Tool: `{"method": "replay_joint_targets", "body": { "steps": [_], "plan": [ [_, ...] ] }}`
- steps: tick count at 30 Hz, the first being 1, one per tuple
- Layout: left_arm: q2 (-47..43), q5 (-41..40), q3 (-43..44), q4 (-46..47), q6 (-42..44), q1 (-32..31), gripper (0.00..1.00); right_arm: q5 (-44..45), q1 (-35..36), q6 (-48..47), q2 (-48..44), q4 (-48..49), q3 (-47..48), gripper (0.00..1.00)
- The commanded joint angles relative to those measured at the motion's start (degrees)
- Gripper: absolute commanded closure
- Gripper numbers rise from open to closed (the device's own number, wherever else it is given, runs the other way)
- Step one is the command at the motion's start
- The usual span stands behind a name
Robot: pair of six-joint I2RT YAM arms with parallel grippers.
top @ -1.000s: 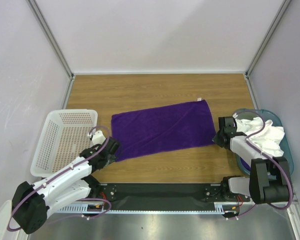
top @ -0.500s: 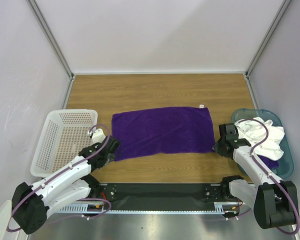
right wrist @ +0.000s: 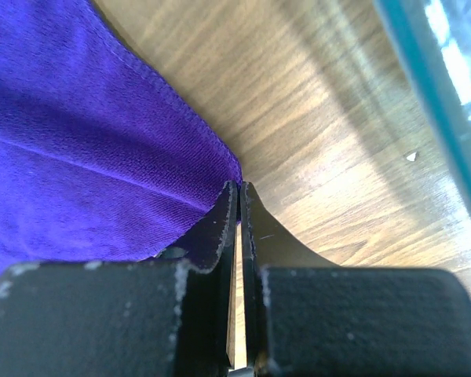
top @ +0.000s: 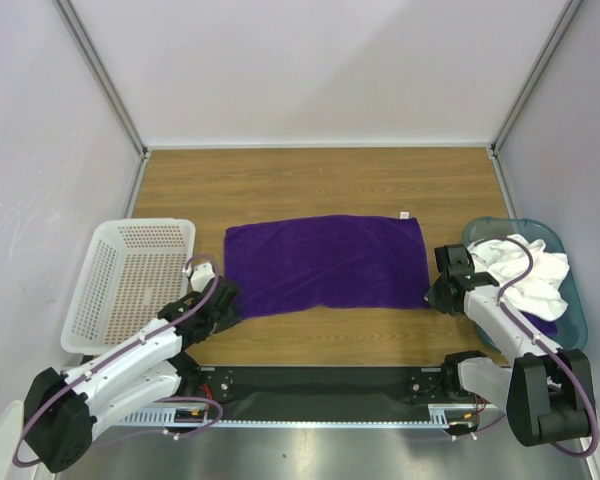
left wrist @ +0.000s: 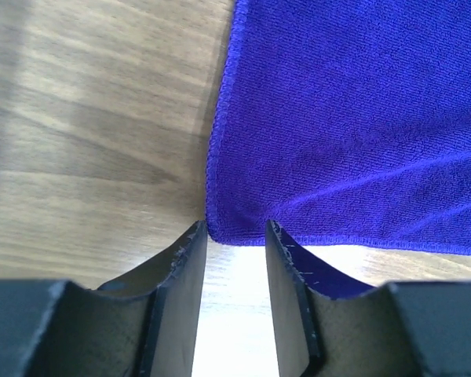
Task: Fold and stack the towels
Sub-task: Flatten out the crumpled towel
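Observation:
A deep-purple towel [top: 325, 262] lies spread flat in the middle of the table, its small white tag [top: 403, 213] at the far right corner. My left gripper [top: 227, 300] is open at the towel's near left corner; in the left wrist view the corner [left wrist: 220, 228] lies just beyond the parted fingertips [left wrist: 190, 243], with bare wood between them. My right gripper [top: 435, 297] is shut on the near right corner, the purple towel [right wrist: 78, 157] running into the closed tips [right wrist: 239, 188]. A white towel [top: 525, 270] is heaped in the teal bin, with a bit of purple cloth [top: 545, 327] under it.
A white perforated basket [top: 85, 285] stands at the left, right beside my left arm. The teal bin [top: 578, 300] sits against the right wall, its edge [right wrist: 432, 86] close to the right gripper. Bare wood stretches behind the towel to the back wall.
My left gripper has opened and let go of the towel's near left corner. The towel has been pulled from slanted to square and flat; the right gripper stays shut on its corner.

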Motion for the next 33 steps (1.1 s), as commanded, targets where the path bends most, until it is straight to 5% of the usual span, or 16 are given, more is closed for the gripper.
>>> {"method": "replay_joint_targets", "body": {
  "steps": [1,9,12,22,33],
  "plan": [
    [1.2,0.9,-0.4,3.8,1.0,-0.3,0.59,2.6,-0.5,-1.0,0.1,-1.1,3.1,1.00],
    [2.5,-2.5,-0.8,2.5,-0.2,-0.3,0.81,2.5,-1.0,-1.1,-0.7,-1.6,3.2,1.00],
    [3.1,-3.2,-0.1,0.1,-1.4,-0.3,1.00,2.5,-1.0,-1.0,-0.5,-2.0,3.3,1.00],
    [1.4,-10.7,8.0,-17.6,-11.4,-0.3,1.00,2.1,-1.1,3.0,-0.8,-4.8,2.6,1.00],
    [7.4,-12.7,8.7,-22.0,-16.5,-0.3,1.00,-0.5,0.9,10.6,-8.6,-12.8,1.2,1.00]
  ]
}}
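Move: The towel's near left corner lies right at the left hand's half-open fingertips, about 1 cm ahead, 1 cm left and 1 cm below; the white basket's middle is some 27 cm to that hand's left and 9 cm ahead. The right hand already has the near right corner between its shut fingers, with the teal bin's middle about 24 cm to its right and 7 cm ahead, and the towel's white tag roughly 28 cm ahead and 6 cm left. The left hand sinks a touch and shuts its fingers on the near left corner, then carries it about 5 cm left towards the white basket and some 2 cm back, rising a little and coming down again on the way, while the wrist turns about 15 degrees counter-clockwise and its left side rises. The right hand keeps its pinch on the near right corner, hardly stirring at first, then draws back towards the base by about 2 cm while lifting a little, so that both hands pull on the near edge. ##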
